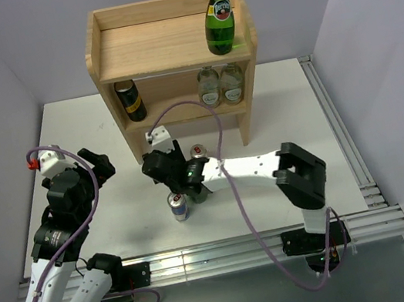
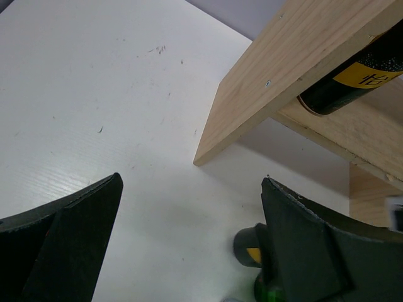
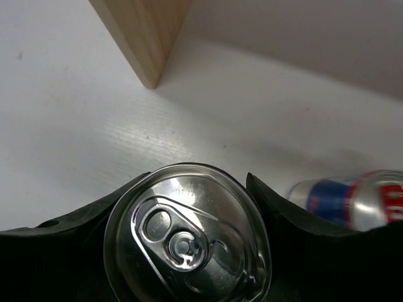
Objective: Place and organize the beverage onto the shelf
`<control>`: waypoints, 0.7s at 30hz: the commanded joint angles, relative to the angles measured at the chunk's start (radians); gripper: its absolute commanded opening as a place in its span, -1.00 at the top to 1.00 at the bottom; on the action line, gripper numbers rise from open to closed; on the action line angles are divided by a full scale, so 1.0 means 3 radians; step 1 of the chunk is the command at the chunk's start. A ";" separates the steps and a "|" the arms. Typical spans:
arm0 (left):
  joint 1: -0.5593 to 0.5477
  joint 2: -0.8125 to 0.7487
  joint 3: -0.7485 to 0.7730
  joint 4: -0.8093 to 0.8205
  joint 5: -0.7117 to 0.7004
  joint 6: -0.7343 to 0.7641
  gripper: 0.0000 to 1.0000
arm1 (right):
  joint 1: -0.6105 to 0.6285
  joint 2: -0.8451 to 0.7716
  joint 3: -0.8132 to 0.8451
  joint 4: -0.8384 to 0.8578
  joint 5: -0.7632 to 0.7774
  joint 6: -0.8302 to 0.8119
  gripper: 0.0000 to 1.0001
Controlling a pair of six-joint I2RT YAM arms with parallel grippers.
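The wooden shelf (image 1: 152, 46) stands at the back of the table. A green bottle (image 1: 219, 19) is upright on its top tier at the right. On the lower tier stand a black-and-gold can (image 1: 129, 99) at the left and two pale glass bottles (image 1: 220, 85) at the right. My right gripper (image 1: 193, 188) reaches down in front of the shelf. It is shut on a dark can (image 3: 189, 236), whose silver top fills the space between the jaws. Two blue-and-silver cans (image 1: 199, 151) (image 1: 178, 206) stand beside it. My left gripper (image 1: 103, 164) hangs open over bare table, holding nothing.
The shelf's side panel (image 2: 271, 82) and its foot (image 3: 145, 38) are close ahead of both wrists. A purple cable (image 1: 218, 129) loops from the right wrist past the shelf front. An aluminium rail (image 1: 343, 149) borders the table's right side.
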 commanded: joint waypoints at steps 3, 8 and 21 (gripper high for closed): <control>0.0030 -0.0005 0.0032 0.0050 0.0055 0.0055 -0.99 | -0.0009 -0.0757 0.0419 0.0054 0.0505 -0.0469 1.00; 0.0036 -0.0021 0.0032 0.0040 0.0045 0.0055 -0.99 | -0.0055 -0.0834 0.0884 0.0059 0.0700 -0.0954 1.00; 0.0036 -0.0031 0.0032 0.0034 0.0040 0.0050 -0.99 | -0.0504 -0.0389 0.1637 0.0182 0.0608 -0.1288 1.00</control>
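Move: The black can is already in the right hand, and the free spot for it on the middle shelf, just right of the first black can, lies about 14 cm ahead, 5 cm right and 20 cm up. The first black can stands about 8 cm left of that spot, the nearer clear bottle about 13 cm right of it. A blue-silver can stands on the table 3 cm ahead, 10 cm right, a little lower. From the left hand the spot is roughly 18 cm ahead, 21 cm right, 5 cm up. The black can, still pinched in the right fingers, is lifted fast, some 25 cm, at first almost straight up; as the rise levels off it goes forward towards the gap beside the first can, about 8 cm in all, and drifts 5 or 6 cm right. The fingers tip up roughly 25 degrees to near level, with a slight clockwise turn. ##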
